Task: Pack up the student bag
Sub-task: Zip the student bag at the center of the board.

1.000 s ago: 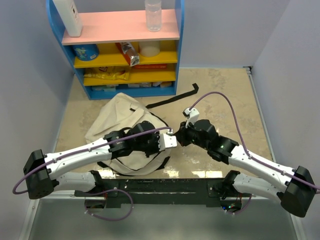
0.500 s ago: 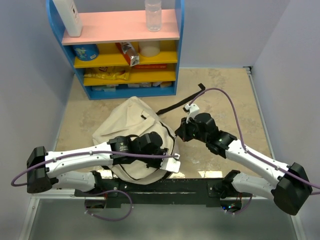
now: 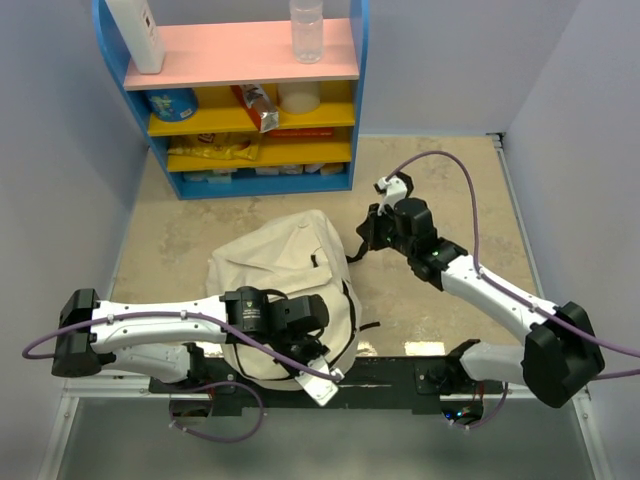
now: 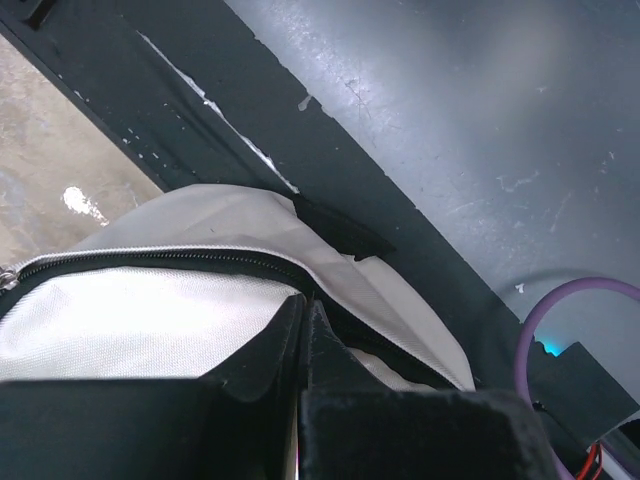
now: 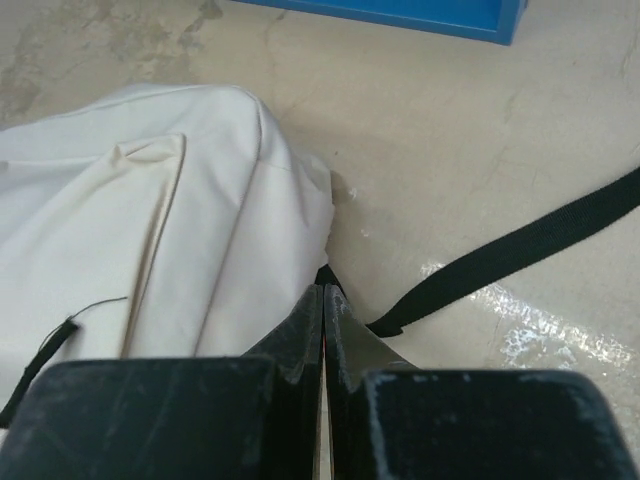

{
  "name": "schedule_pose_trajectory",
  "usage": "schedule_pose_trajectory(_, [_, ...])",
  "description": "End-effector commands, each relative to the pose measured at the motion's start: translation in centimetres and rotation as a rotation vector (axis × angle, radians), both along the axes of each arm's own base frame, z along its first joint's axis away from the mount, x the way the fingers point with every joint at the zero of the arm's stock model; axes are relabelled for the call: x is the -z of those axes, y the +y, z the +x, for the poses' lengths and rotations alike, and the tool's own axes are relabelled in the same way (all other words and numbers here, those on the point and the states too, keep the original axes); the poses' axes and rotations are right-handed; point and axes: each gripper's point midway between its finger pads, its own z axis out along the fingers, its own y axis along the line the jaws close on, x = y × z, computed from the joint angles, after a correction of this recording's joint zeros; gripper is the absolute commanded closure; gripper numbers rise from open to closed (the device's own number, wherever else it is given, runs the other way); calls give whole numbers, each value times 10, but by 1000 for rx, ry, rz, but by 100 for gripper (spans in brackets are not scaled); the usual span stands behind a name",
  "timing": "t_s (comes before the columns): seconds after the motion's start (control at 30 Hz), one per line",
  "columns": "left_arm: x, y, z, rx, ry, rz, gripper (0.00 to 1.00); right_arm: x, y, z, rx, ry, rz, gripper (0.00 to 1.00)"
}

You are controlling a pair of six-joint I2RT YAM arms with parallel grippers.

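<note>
The student bag (image 3: 280,275), beige with black zipper lines, lies on the table between my two arms. My left gripper (image 3: 325,386) is at the bag's near edge, over the black base rail. In the left wrist view it (image 4: 305,300) is shut on the bag's (image 4: 150,320) fabric beside the zipper (image 4: 150,258). My right gripper (image 3: 362,243) sits at the bag's far right corner. In the right wrist view it (image 5: 323,290) is shut on black webbing at the bag's (image 5: 150,230) corner, and a black strap (image 5: 520,250) trails away to the right.
A blue shelf unit (image 3: 355,100) with a pink top stands at the back, carrying a clear bottle (image 3: 307,30) and a white container (image 3: 135,35). Packets and tins fill its yellow shelves. The black base rail (image 3: 400,370) runs along the near edge. Walls close both sides.
The left gripper pulled the bag's near edge toward the base rail. The right gripper moved back, while the bag's far corner moved right and nearer. The bag shifted right and became narrower between them.
</note>
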Motion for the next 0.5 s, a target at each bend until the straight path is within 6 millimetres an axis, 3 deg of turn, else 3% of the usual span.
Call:
schedule_pose_trajectory(0.0, [-3,2,-10,59,37,-10,99,-42,10,-11,-85,-96,66,100])
schedule_pose_trajectory(0.13, [-5,-3,-1,17,39,-27,100,-41,9,-56,-212,-62,108,99])
schedule_pose_trajectory(0.17, [-4,-1,1,11,38,-23,100,-37,3,-70,-239,-46,88,79])
schedule_pose_trajectory(0.27, [-4,7,7,-19,44,-6,100,-25,-4,-98,-307,14,44,54])
schedule_pose_trajectory(0.33, [-7,13,21,-77,48,-11,100,-33,-1,-112,-349,-3,47,50])
schedule_pose_trajectory(0.47, [8,53,44,-129,-55,100,100,-38,17,-125,-425,-16,-19,46])
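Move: The left fingers, shut, are already at the zip on the student bag's near end; the metal slider lies about 6 cm ahead and 10 cm right of them, a little lower. The shut right fingers have the bag's right-hand zip edge some 11 cm back, 4 cm left and 5 cm below; the pocket's black cord is 3 cm back, 11 cm left and 6 cm down, and the black strap's middle 5 cm ahead, 4 cm right and 11 cm down. Bring the right gripper back about 10 cm and up some 5 cm, away from the strap and over towards the bag's right-hand zip edge, opening the fingers to roughly half and turning the wrist nearly 20 degrees counter-clockwise; touch nothing yet. Keep the left fingers shut at the zip and ease them forward and slightly left, about 2.5 cm, off the bag's near end. ##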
